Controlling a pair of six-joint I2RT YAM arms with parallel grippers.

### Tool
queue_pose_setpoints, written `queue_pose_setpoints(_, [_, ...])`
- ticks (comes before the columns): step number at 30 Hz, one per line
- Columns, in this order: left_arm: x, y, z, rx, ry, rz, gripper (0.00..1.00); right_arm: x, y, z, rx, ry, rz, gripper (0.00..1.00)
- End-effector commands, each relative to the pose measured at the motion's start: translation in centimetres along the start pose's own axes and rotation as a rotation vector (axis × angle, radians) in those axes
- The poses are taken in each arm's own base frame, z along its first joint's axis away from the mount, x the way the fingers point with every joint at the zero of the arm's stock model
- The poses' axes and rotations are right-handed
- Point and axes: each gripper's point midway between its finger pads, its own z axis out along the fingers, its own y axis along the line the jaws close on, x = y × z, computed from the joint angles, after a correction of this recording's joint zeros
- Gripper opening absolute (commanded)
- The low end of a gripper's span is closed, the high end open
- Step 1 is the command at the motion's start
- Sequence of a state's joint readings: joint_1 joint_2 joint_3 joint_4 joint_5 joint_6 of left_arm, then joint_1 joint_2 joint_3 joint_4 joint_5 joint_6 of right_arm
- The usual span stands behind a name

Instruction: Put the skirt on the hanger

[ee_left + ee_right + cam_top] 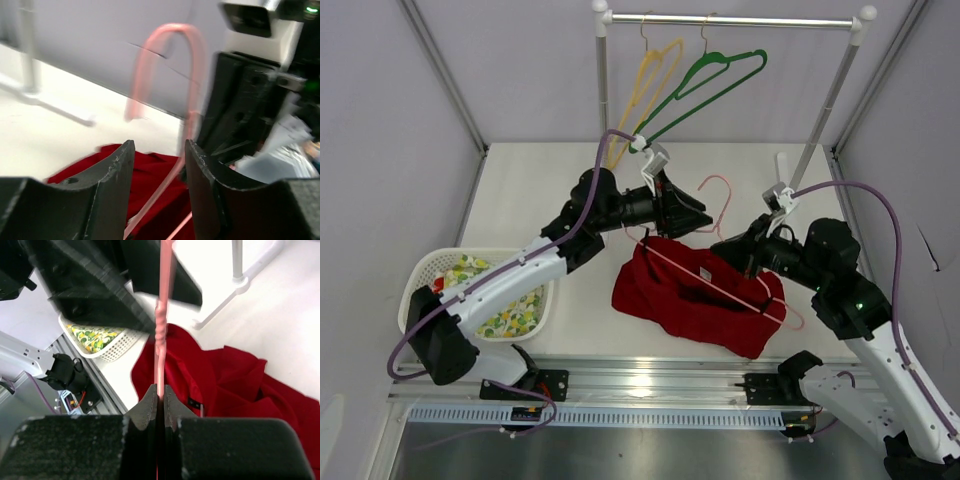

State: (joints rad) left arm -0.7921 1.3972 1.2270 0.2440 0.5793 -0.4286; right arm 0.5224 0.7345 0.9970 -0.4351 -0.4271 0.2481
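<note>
The deep-red skirt (670, 300) lies crumpled on the white table between the two arms. The pale pink hanger (700, 272) rests slanted across it, hook toward the back. My right gripper (722, 246) is shut on the hanger's wire; the right wrist view shows the pink hanger (161, 325) pinched between the closed jaws of that gripper (160, 390), above the skirt (225, 380). My left gripper (705, 218) hovers by the hook. In the left wrist view this gripper (159, 145) is open, the hanger (192, 60) rising between its fingers close to the right one, the skirt (150, 170) below.
A white basket (430, 265) holding a floral cloth (510, 310) sits at the front left. At the back stands a clothes rack (730, 20) with a yellow hanger (645, 85) and a green hanger (715, 85). Its right post (237, 260) stands near the right arm.
</note>
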Motion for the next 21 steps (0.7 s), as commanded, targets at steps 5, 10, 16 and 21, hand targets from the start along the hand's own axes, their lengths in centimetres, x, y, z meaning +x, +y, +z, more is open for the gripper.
queue_pose_setpoints(5, [-6.7,4.4,-4.0,-0.388,-0.191,0.105,0.51,-6.3,1.0,-2.6,0.072,-0.141,-0.090,0.00])
queue_pose_setpoints(10, [-8.7,5.1,-6.8,-0.537,-0.238,0.107,0.52,-8.6,-0.3,-3.2,0.190,-0.145,-0.112,0.00])
queue_pose_setpoints(16, [-10.2,3.7,-9.9,-0.601,-0.263,0.109,0.53,-13.4,-3.2,-3.9,0.404,-0.182,-0.150,0.00])
queue_pose_setpoints(21, [-10.1,2.3,-11.8,-0.622,-0.235,0.086,0.53,-17.0,-7.4,-3.9,0.567,-0.205,-0.159,0.00])
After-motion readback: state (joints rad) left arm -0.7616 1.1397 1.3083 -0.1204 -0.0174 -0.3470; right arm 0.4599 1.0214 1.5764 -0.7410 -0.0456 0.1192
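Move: The right hand already grips the pink hanger at its neck, with the red skirt on it. The free stretch of rail it is bound for lies roughly 28 cm ahead, 9 cm to its right and 28 cm above. The green hanger is about 27 cm ahead, 4 cm left and 14 cm up, the yellow hanger some 10 cm farther left beside it. From the open, empty left hand that rail stretch is about 26 cm ahead, 14 cm right and 23 cm up. Keeping its shut grip on the neck of the pink hanger, the right hand first lifts almost straight up, then sweeps forward and to the right as well towards the free rail right of the green hanger, rising about 10 cm in all while turning some 25 degrees clockwise. The left hand, fingers staying half open and off the hanger, clears out of the way: forward at first, then left and up, ending about 11 cm to the left and turned counter-clockwise away from the skirt. ##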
